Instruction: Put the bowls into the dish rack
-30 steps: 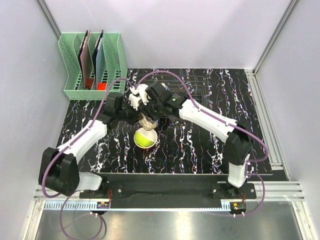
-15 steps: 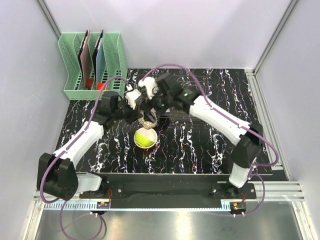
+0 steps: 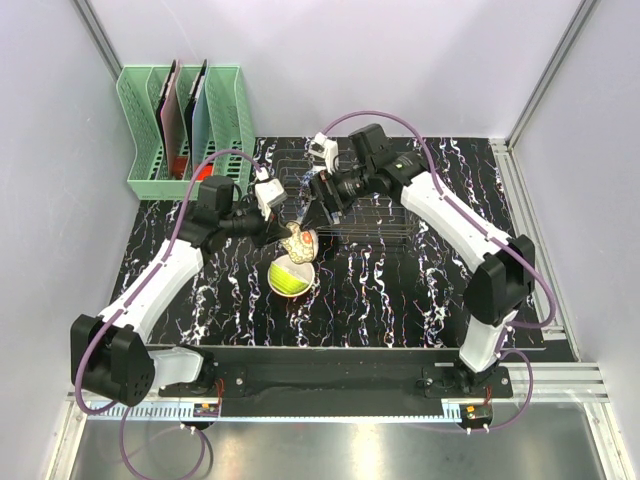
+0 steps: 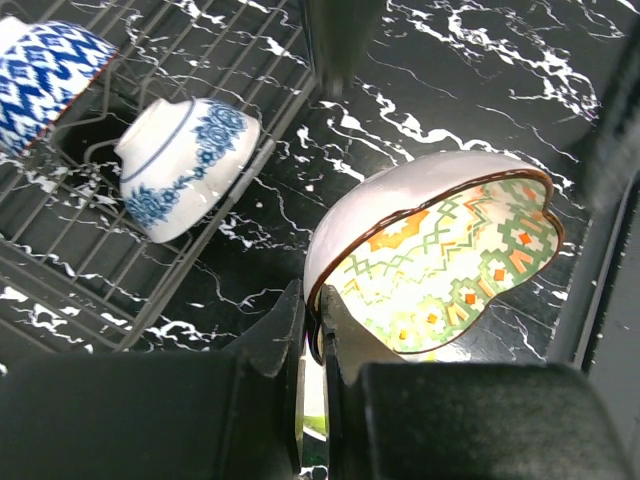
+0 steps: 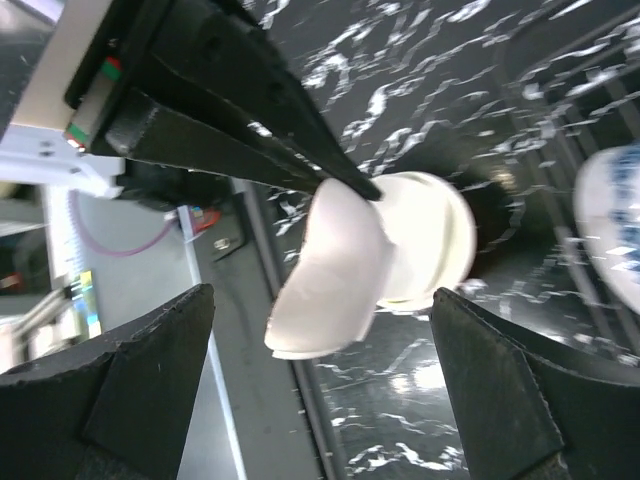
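Observation:
My left gripper [image 4: 312,330] is shut on the rim of a scalloped white bowl [image 4: 440,260] with a green and orange pattern inside, held tilted above the table [image 3: 300,243]. Directly below it, a lime green bowl [image 3: 290,277] sits on the table. Two white bowls with blue pattern [image 4: 185,165] [image 4: 40,75] lie in the dark wire dish rack [image 4: 100,270]. My right gripper [image 5: 320,400] stands open, fingers wide either side of the held bowl [image 5: 340,265] without touching it. In the top view the right gripper [image 3: 322,208] hangs just beyond the bowl, at the rack's [image 3: 385,205] near edge.
A mint-green slotted holder [image 3: 185,130] with flat boards stands at the back left. The table top is black marble-patterned [image 3: 400,290]. Pale walls close in the left, back and right sides.
The right gripper has opened wide and drawn back from the patterned bowl toward the rack. The left gripper keeps its hold on the bowl and has shifted slightly.

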Motion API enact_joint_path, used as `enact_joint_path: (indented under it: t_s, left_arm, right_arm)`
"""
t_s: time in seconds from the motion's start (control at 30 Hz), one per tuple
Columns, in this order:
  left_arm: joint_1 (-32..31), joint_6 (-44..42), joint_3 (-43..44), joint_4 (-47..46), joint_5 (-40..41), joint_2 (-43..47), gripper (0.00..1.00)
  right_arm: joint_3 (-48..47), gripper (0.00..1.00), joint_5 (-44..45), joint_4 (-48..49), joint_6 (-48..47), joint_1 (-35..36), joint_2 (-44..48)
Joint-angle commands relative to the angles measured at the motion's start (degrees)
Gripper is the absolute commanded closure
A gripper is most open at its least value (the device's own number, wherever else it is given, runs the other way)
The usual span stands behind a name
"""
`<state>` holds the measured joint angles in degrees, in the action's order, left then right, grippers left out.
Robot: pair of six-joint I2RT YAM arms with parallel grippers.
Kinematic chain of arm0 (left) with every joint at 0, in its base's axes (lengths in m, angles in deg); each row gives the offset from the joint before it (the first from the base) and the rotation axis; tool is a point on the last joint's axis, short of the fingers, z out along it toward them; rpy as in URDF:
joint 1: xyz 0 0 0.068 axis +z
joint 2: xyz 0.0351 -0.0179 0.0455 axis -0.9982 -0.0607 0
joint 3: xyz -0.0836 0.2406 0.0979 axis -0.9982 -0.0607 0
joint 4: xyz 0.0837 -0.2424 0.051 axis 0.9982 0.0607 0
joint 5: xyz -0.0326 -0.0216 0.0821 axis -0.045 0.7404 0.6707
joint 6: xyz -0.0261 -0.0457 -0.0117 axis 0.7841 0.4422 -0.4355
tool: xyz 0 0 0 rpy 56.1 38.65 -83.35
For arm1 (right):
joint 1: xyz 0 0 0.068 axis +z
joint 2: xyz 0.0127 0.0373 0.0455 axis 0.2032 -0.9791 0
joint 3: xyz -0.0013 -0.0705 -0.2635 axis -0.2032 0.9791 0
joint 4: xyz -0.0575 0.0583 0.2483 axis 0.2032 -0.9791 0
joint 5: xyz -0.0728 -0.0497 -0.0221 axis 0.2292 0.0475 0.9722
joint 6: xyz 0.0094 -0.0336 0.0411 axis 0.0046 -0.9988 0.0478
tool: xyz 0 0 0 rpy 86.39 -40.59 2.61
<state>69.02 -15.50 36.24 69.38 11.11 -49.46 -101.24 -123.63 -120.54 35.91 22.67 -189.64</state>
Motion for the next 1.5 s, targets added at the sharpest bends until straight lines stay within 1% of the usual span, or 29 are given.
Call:
enact_joint_path:
  t_s: [0.0,0.33,0.57,0.67,0.7,0.8,0.87,1.03,1.2,1.33,1.37,1.43,1.47]
  left_arm:
    - [0.2,-1.2,2.7,-1.3,-3.9,1.7,1.0]
    - [0.3,-1.2,3.0,-1.2,-3.9,1.5,1.0]
    - [0.3,-1.2,3.1,-1.1,-3.8,1.5,1.0]
    - [0.2,-1.2,3.2,-1.0,-3.7,1.5,1.0]
    - [0.2,-1.2,3.2,-1.1,-3.8,1.5,1.0]
    - [0.3,-1.2,3.1,-1.0,-3.8,1.4,1.0]
    - [0.3,-1.2,3.0,-1.0,-3.7,1.5,1.0]
    - [0.3,-1.2,3.3,-1.0,-3.8,1.3,1.0]
    - [0.3,-1.2,3.3,-1.0,-3.6,1.3,1.0]
    - [0.3,-1.0,3.6,-1.1,-3.6,1.2,1.0]
    - [0.2,-1.0,3.6,-1.1,-3.6,1.2,1.0]
    - [0.2,-0.9,3.6,-1.0,-3.6,1.2,1.0]
    - [0.2,-1.0,3.7,-0.9,-3.6,1.2,1.0]
  right_arm:
    - [-0.2,0.04,-9.2,-0.2,2.9,0.3,-2.0]
    - [2.4,0.04,-8.9,-0.2,2.5,0.3,-1.7]
    - [3.5,0.11,-10.3,0.0,2.8,0.3,-2.2]
    - [3.3,0.17,-11.5,0.2,3.3,0.3,-2.3]
    - [3.3,0.22,-11.7,0.4,3.3,0.3,-2.3]
    - [3.1,0.28,-12.9,0.7,3.5,0.3,-2.3]
    - [3.1,0.28,-13.7,0.9,3.8,0.3,-2.4]
    - [3.3,0.21,-14.6,1.3,4.1,0.5,-2.9]
    - [4.0,0.2,-14.2,1.4,4.1,1.2,-3.1]
    - [4.4,0.24,-12.3,1.4,3.8,1.9,-3.4]
    - [4.7,0.27,-12.2,1.4,3.6,1.9,-3.7]
    - [4.8,0.3,-12.2,1.4,3.6,2.0,-4.1]
    - [4.8,0.35,-12.2,1.4,3.6,2.2,-4.4]
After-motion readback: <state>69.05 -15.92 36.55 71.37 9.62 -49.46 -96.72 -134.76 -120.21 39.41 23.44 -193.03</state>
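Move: My left hand still pinches the patterned bowl by its rim, its middle some 4 cm to the right of that hand, 2 cm back and 1 cm lower. From my open right hand the same bowl lies about 5 cm back, 2 cm to the left and 5 cm lower. Below my right hand, roughly 20 cm down, 9 cm back and 5 cm left, sits the green bowl stack. The blue-flowered bowl in the rack is about 2 cm ahead, 2 cm left and 16 cm down. I bring my wide-open right hand back and down onto the patterned bowl's free side, about 3.5 cm back and 3 cm lower, rolling it some 15 degrees so its forward side dips. With the bowl's edge between the fingers I narrow them by about a quarter, not shut. My left hand stays almost in place, keeping its pinch on the rim. ##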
